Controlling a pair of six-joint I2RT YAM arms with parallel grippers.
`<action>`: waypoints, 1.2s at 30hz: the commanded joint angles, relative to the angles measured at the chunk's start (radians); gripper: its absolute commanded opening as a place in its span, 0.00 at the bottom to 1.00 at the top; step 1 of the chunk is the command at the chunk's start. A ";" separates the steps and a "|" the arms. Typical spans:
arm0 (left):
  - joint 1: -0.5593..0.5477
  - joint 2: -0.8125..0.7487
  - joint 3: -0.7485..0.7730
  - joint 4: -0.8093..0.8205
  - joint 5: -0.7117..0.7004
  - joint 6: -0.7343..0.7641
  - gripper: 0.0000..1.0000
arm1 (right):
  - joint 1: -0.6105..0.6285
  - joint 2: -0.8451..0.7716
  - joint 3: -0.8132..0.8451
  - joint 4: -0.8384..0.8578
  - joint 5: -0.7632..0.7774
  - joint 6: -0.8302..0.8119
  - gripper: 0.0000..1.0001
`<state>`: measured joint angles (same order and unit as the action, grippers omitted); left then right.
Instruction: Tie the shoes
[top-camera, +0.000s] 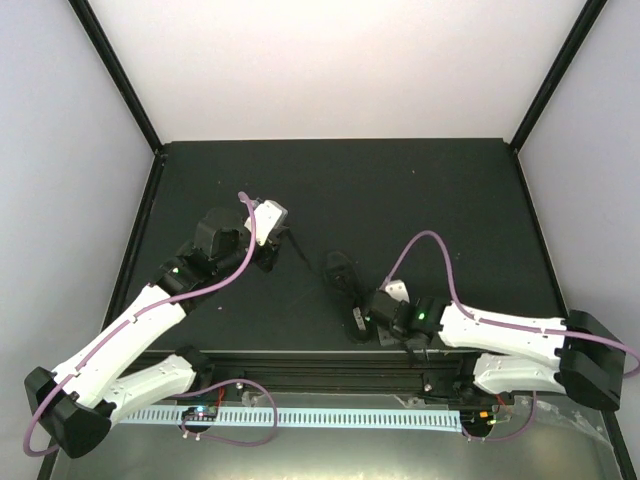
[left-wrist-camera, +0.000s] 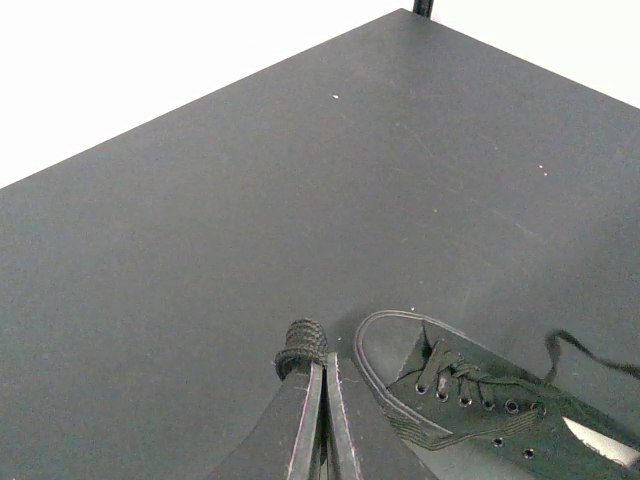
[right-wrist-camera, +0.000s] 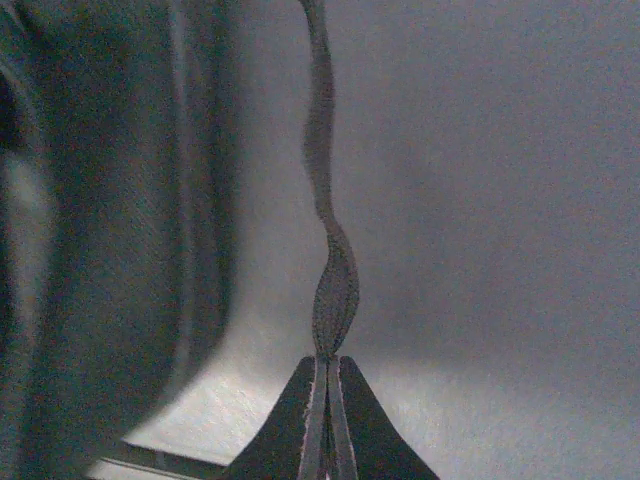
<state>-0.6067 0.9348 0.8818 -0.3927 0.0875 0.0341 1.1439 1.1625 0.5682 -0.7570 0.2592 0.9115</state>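
The small black shoe (top-camera: 340, 271) lies on the black table between the two arms. In the left wrist view its toe and laced eyelets (left-wrist-camera: 470, 395) sit just right of my fingers, with the pale insole patch (left-wrist-camera: 600, 440) at the lower right. My left gripper (left-wrist-camera: 325, 365) is shut on a bunched end of black lace (left-wrist-camera: 300, 345); in the top view the gripper (top-camera: 273, 250) is left of the shoe. My right gripper (right-wrist-camera: 328, 365) is shut on the other lace (right-wrist-camera: 335, 285), which runs straight up from its tips. The shoe's side (right-wrist-camera: 100, 250) fills the left of that view.
The black table (top-camera: 420, 200) is walled by white panels with black corner posts. A metal rail (top-camera: 320, 368) and the arm bases run along the near edge. A lace strand (left-wrist-camera: 585, 350) right of the shoe runs up to my right gripper.
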 joint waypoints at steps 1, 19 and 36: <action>-0.005 -0.026 0.005 0.014 -0.014 0.003 0.01 | -0.131 -0.057 0.120 -0.026 0.178 -0.122 0.02; 0.007 -0.153 -0.037 0.052 -0.251 -0.004 0.02 | -0.362 -0.141 0.364 0.204 0.033 -0.400 0.02; 0.054 -0.149 -0.051 0.068 -0.234 0.009 0.02 | -0.362 -0.195 0.105 0.214 -0.112 -0.263 0.02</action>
<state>-0.5613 0.7616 0.8146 -0.3397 -0.1535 0.0341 0.7849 0.9279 0.7593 -0.5480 0.1711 0.5648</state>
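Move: The shoe's middle lies about 8 cm ahead and 9 cm left of the right hand, roughly level with the fingers, which already grip a lace; its toe is some 16 cm ahead and 12 cm left. The table's near edge runs about 4 cm behind that hand. From the left hand, already gripping the other lace, the shoe's middle is some 13 cm right, 5 cm back and 23 cm below. The lace pinched in the right fingers is whipped forward and up from beside the shoe's heel, about 14 cm out and 18 cm high, fingers tilting outward some 30 degrees; the hand then eases back a few centimetres and finally sinks. The other lace is drawn left about 6 cm and slightly up by the left hand, turning counter-clockwise. Both grippers stay shut. ##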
